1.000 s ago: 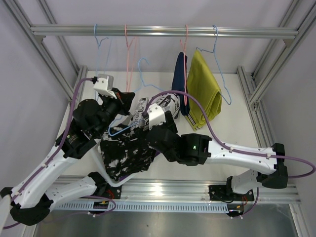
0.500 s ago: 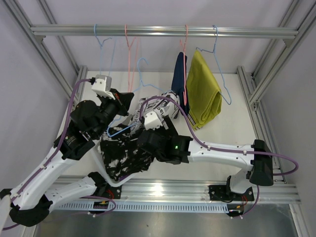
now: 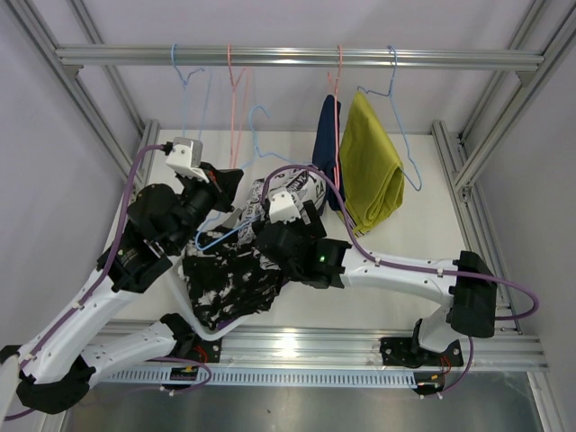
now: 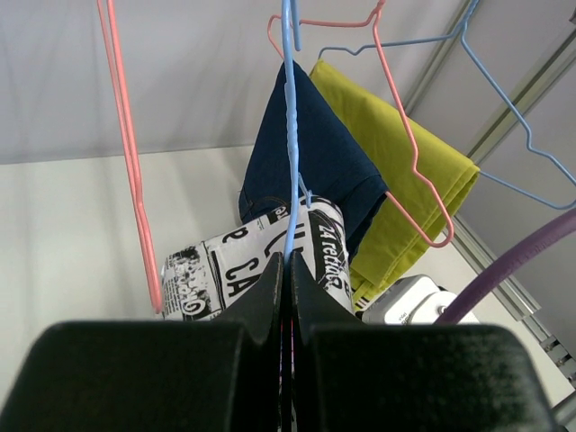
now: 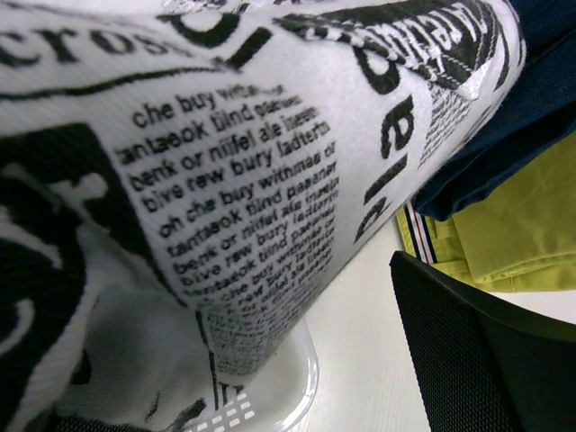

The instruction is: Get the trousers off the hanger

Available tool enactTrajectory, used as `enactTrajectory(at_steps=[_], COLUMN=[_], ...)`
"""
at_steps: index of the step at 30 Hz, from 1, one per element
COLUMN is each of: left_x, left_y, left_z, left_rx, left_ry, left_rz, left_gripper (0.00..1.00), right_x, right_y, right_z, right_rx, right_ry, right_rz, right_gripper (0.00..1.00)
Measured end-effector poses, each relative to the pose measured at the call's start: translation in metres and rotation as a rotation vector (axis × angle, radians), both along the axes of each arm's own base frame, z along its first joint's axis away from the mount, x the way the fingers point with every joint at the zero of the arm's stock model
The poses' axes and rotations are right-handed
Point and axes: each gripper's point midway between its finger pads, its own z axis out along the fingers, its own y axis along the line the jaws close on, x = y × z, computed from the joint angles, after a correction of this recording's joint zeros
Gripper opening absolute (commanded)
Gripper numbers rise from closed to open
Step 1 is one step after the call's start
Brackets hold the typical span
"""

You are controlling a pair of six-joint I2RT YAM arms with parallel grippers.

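The white trousers with black print (image 3: 290, 192) hang on a blue hanger (image 3: 259, 135) that is off the rail. My left gripper (image 3: 227, 187) is shut on that hanger's wire (image 4: 289, 180), and the printed trousers (image 4: 236, 270) show just beyond its tips (image 4: 288, 265). My right gripper (image 3: 268, 202) is open and pressed up against the printed trousers (image 5: 225, 153). Only one black finger (image 5: 486, 351) shows; the other is hidden by the cloth. Navy trousers (image 3: 326, 148) and mustard trousers (image 3: 371, 166) hang on the rail. Black-and-white splotched trousers (image 3: 229, 283) lie heaped below.
A white basket (image 3: 183, 313) holds the heap; its clear rim (image 5: 310, 378) lies under the printed cloth. Empty blue (image 3: 180, 81) and pink hangers (image 3: 236, 99) hang on the rail (image 3: 297, 58). Frame posts stand at both sides.
My right arm has come down, bringing its open gripper up against the printed trousers. The left arm and its hanger have barely moved.
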Motion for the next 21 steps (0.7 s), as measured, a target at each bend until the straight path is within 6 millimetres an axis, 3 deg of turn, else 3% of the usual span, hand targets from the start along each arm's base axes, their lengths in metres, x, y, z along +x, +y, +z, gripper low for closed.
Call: enactTrajectory(at_steps=[7,12,16,21], left_x=[-0.001,0.0,0.0,0.0], left_y=[0.001,0.0,0.0,0.0], left_z=[0.001,0.0,-0.001,0.001], left_rx=[-0.002,0.0,0.001,-0.005], left_ry=[-0.002,-0.001,0.0,-0.007], left_rz=[0.0,0.0,0.0,0.0], left_gripper=[0.0,0.0,0.01,0.0], right_x=[0.008,0.013,0.016,0.021], right_y=[-0.004,-0.012,-0.015,-0.015], right_z=[-0.002,-0.006,0.001,0.01], right_rx=[0.006,-0.017,-0.007,0.013], right_ry=[-0.043,-0.102,-0.146,-0.179], right_rz=[-0.03,-0.059,-0.067,-0.07], right_gripper=[0.97,0.85,0.68,0.66])
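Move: The newspaper-print trousers hang on the blue hanger that my left hand already grips; their middle lies about 6 cm ahead of my open right hand, 4 cm to its left and level with it. The navy trousers hang some 12 cm ahead of my right hand, 6 cm right and 5 cm above. The yellow trousers are roughly 14 cm ahead and 15 cm right, some 5 cm up. From my left hand the print trousers are some 6 cm ahead, 7 cm right and 14 cm below. I bring my right hand's wide fingers, already on either side of the newspaper-print cloth, about 2 cm farther forward and a little to the right, dipping slightly before rising about 1.5 cm. Meanwhile I tip the fingertips up some 10 degrees and close to about two-thirds open around the fabric, not yet shut. My left hand keeps still, holding the hanger. ##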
